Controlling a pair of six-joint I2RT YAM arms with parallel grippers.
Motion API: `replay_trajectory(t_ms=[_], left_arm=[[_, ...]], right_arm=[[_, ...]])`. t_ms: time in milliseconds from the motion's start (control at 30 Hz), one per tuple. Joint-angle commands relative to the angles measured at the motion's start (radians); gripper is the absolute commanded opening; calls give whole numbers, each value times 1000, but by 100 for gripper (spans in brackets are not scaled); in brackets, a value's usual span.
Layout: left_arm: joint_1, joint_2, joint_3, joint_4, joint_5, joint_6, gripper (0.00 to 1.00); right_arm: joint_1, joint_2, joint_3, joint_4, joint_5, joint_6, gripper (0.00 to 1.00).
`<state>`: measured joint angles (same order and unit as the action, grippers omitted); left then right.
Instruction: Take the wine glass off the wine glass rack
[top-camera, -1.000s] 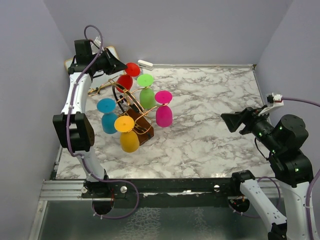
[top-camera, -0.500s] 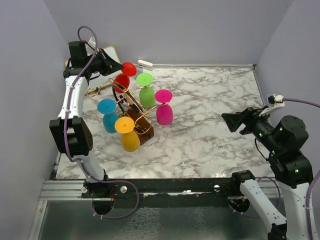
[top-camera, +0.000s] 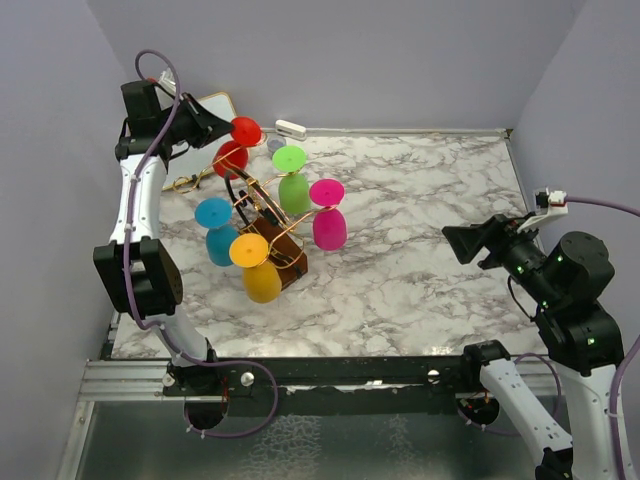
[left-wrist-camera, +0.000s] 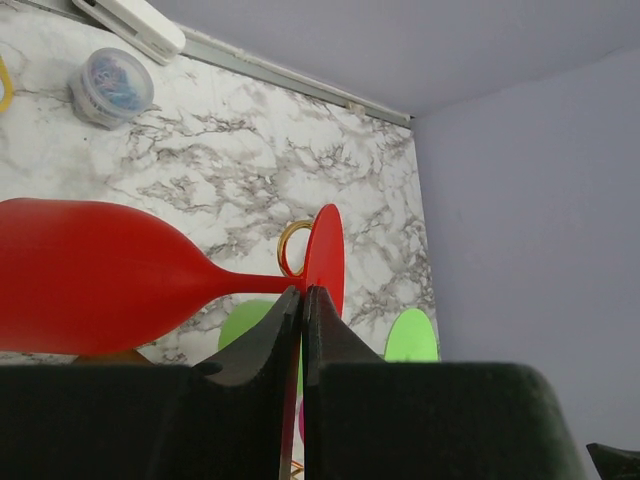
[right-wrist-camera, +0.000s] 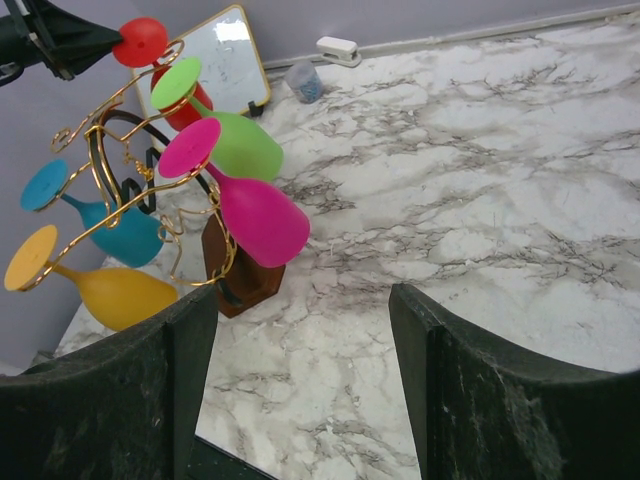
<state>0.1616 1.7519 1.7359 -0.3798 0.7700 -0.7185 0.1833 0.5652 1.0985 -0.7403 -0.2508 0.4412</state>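
The copper-gold wine glass rack (top-camera: 262, 212) stands on its dark wooden base (top-camera: 287, 252) at the left of the marble table. My left gripper (top-camera: 220, 127) is shut on the round foot of the red wine glass (top-camera: 231, 157), held tilted at the rack's far-left side. In the left wrist view, my gripper (left-wrist-camera: 303, 292) pinches the red foot (left-wrist-camera: 327, 258), with a gold hook curl (left-wrist-camera: 292, 247) right beside the stem. I cannot tell whether stem and hook touch. My right gripper (top-camera: 465, 243) is open and empty, hovering over the right of the table (right-wrist-camera: 300, 300).
Green (top-camera: 293, 190), pink (top-camera: 328, 228), blue (top-camera: 218, 240) and yellow (top-camera: 258, 280) glasses hang on the rack. A white stapler (top-camera: 290, 128) and a small tub (left-wrist-camera: 112, 85) lie by the back wall. A framed board (top-camera: 215, 105) leans in the back left corner.
My left gripper has moved left and back, carrying the red glass outward along the rack arm. The right arm has not moved.
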Motion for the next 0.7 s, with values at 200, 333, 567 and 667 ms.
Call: replay_trajectory(t_ms=[200, 333, 567, 667], left_arm=[[13, 5, 137, 66, -77, -6, 0], [3, 3, 154, 190, -22, -57, 0], [-127, -13, 251, 283, 49, -55, 0], [-204, -30, 271, 329, 72, -66, 0]], right_arm=[[-1, 7, 0, 40, -22, -2, 69], [-2, 40, 16, 48, -73, -34, 69], [-2, 173, 125, 84, -263, -85, 69], [-1, 236, 171, 123, -378, -75, 68]])
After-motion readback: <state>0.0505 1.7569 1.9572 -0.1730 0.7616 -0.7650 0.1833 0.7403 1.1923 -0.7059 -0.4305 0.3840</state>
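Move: The left hand already pinches the red wine glass by its stem just under the foot, the bowl hanging some 4 cm below. The empty end ring of its rack arm is about 6 cm to the hand's right, 1 cm back and 2 cm lower. The green glass hangs roughly 11 cm right, 6 cm back and 9 cm down. From the right hand, the red wine glass is about 30 cm ahead, 42 cm left and 5 cm lower. Upward, slowly at first and then fast, the left hand lifts the red wine glass about 12 cm, still shut on the stem. Near the top it swings some 6 cm right, back over the rack arm's end, its fingers tilting up about 20 degrees. Late on, the open right hand eases 3 cm left and 2 cm forward towards the rack, turning counter-clockwise. ##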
